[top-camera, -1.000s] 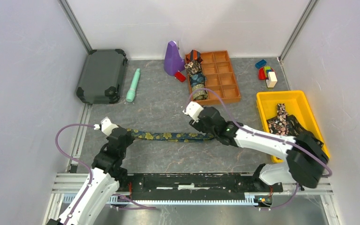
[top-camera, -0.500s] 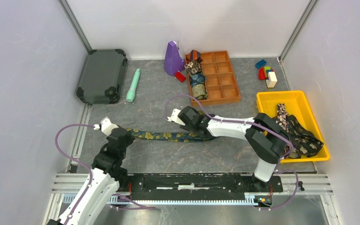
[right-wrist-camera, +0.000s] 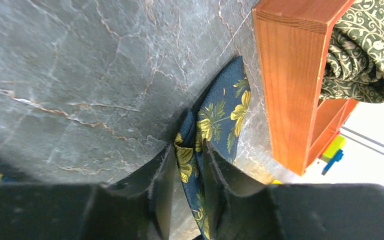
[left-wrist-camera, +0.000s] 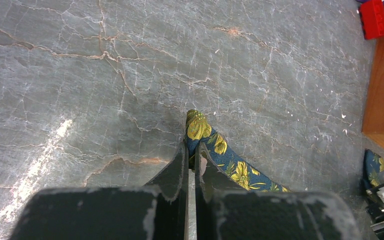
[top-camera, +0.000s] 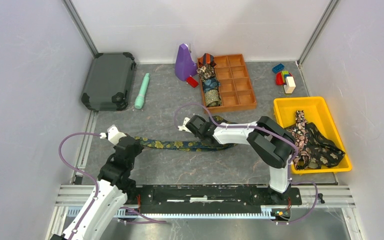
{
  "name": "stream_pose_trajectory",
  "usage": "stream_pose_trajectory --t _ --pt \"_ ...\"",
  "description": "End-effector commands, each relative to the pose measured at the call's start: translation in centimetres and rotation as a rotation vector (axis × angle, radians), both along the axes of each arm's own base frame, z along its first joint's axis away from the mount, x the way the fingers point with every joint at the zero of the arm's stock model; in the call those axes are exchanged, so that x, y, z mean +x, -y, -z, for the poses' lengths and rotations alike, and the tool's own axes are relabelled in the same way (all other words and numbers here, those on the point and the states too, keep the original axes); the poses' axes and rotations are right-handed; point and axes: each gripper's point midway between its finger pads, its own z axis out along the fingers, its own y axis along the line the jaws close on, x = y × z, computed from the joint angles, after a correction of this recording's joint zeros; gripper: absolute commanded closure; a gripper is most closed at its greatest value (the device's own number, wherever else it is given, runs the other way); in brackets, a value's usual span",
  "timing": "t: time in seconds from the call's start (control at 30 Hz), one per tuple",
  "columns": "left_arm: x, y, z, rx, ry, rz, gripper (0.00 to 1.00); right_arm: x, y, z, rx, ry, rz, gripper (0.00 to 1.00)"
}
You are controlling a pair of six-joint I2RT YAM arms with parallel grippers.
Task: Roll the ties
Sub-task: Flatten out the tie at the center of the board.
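Note:
A navy tie (top-camera: 180,145) with gold flowers lies stretched across the table between my two grippers. My left gripper (top-camera: 133,143) is shut on its narrow end; in the left wrist view the fingertips (left-wrist-camera: 191,150) pinch the fabric and the tie (left-wrist-camera: 232,167) runs off to the right. My right gripper (top-camera: 200,131) stands over the other part of the tie. In the right wrist view a fold of the tie (right-wrist-camera: 225,110) sits between the narrowed jaws of the right gripper (right-wrist-camera: 189,150), touching both tips. Rolled ties (top-camera: 209,85) fill the left column of the wooden tray (top-camera: 240,82).
A yellow bin (top-camera: 286,107) at the right holds loose ties (top-camera: 315,145). A purple object (top-camera: 184,62) and a red block (left-wrist-camera: 373,19) stand by the tray. A mint stick (top-camera: 142,91) and a dark case (top-camera: 109,80) lie at the back left, toy blocks (top-camera: 284,77) at the back right.
My right gripper has moved left along the tie, its elbow swinging in, and its jaws have narrowed onto the fabric. The left arm has not moved.

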Motion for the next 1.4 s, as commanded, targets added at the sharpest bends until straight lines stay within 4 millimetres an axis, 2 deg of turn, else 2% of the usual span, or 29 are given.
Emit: stream_pose_trajectory --t 0.0,0.17,0.33,0.43,0.53,0.67,0.8,0.9,1.0,1.1,1.2,1.37 --pt "0.6 -0.5 -0.8 0.014 0.046 -0.024 0.94 0.8 0.3 0.0 -0.048 0.045 0.025 0.72" --pt "0.6 -0.5 -0.8 0.014 0.045 -0.025 0.94 1.1 0.5 0.1 -0.056 0.059 0.048 0.99" --pt "0.6 -0.6 -0.8 0.015 0.044 -0.027 0.94 1.5 0.6 -0.9 -0.036 0.102 0.076 1.00" --pt "0.6 -0.7 -0.8 0.017 0.044 -0.035 0.94 2.0 0.4 -3.1 0.028 0.158 0.115 1.00" --pt "0.5 -0.7 -0.8 0.008 0.044 -0.046 0.94 2.1 0.5 -6.8 0.150 0.237 0.166 1.00" --pt "0.4 -0.7 -1.0 -0.004 0.041 -0.054 0.94 1.2 2.9 -11.6 0.308 0.369 0.277 1.00" --pt "0.2 -1.2 -1.8 0.011 0.044 -0.071 0.94 -1.1 6.3 -13.5 0.516 0.464 0.388 1.00" --pt "0.0 -1.4 -2.5 0.009 0.048 -0.082 0.94 -3.5 9.5 -12.9 0.748 0.522 0.518 1.00" --pt "-0.1 -1.6 -2.6 -0.002 0.049 -0.100 0.93 -5.9 12.0 -9.6 0.962 0.508 0.629 1.00" --pt "-0.3 -1.8 -2.9 -0.004 0.047 -0.116 0.93 -7.7 13.7 -7.3 1.115 0.495 0.718 1.00" --pt "-0.4 -2.1 -3.5 0.005 0.049 -0.131 0.93 -8.5 15.0 -7.0 1.227 0.524 0.780 1.00" --pt "-0.5 -2.8 -4.2 0.035 0.033 -0.158 0.95 -9.3 16.3 -5.9 1.319 0.542 0.840 1.00"
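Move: The tie's loose end lies right between the right hand's part-open fingers, barely a centimetre below the hand point; the tie bends back on itself about 8 cm back and 7 cm to the right. The compartment box's middle is some 13 cm ahead and 5 cm right, the yellow bin's about 5 cm back and 34 cm right. The left hand already holds the other end; from it the loose end lies roughly 7 cm ahead, 26 cm right and 5 cm lower. The right fingers shut fully on the tie's loose end, then carry it in an arc, up about 13 cm and over to the right and back towards the near side of the yellow bin, coming partway down again to finish about 16 cm right and 9 cm back, while the hand rolls its left side up and swings clockwise some 40 degrees. The left hand keeps its pinch on the other end and, late on, lifts a couple of centimetres and eases a little left, away from the right hand. ##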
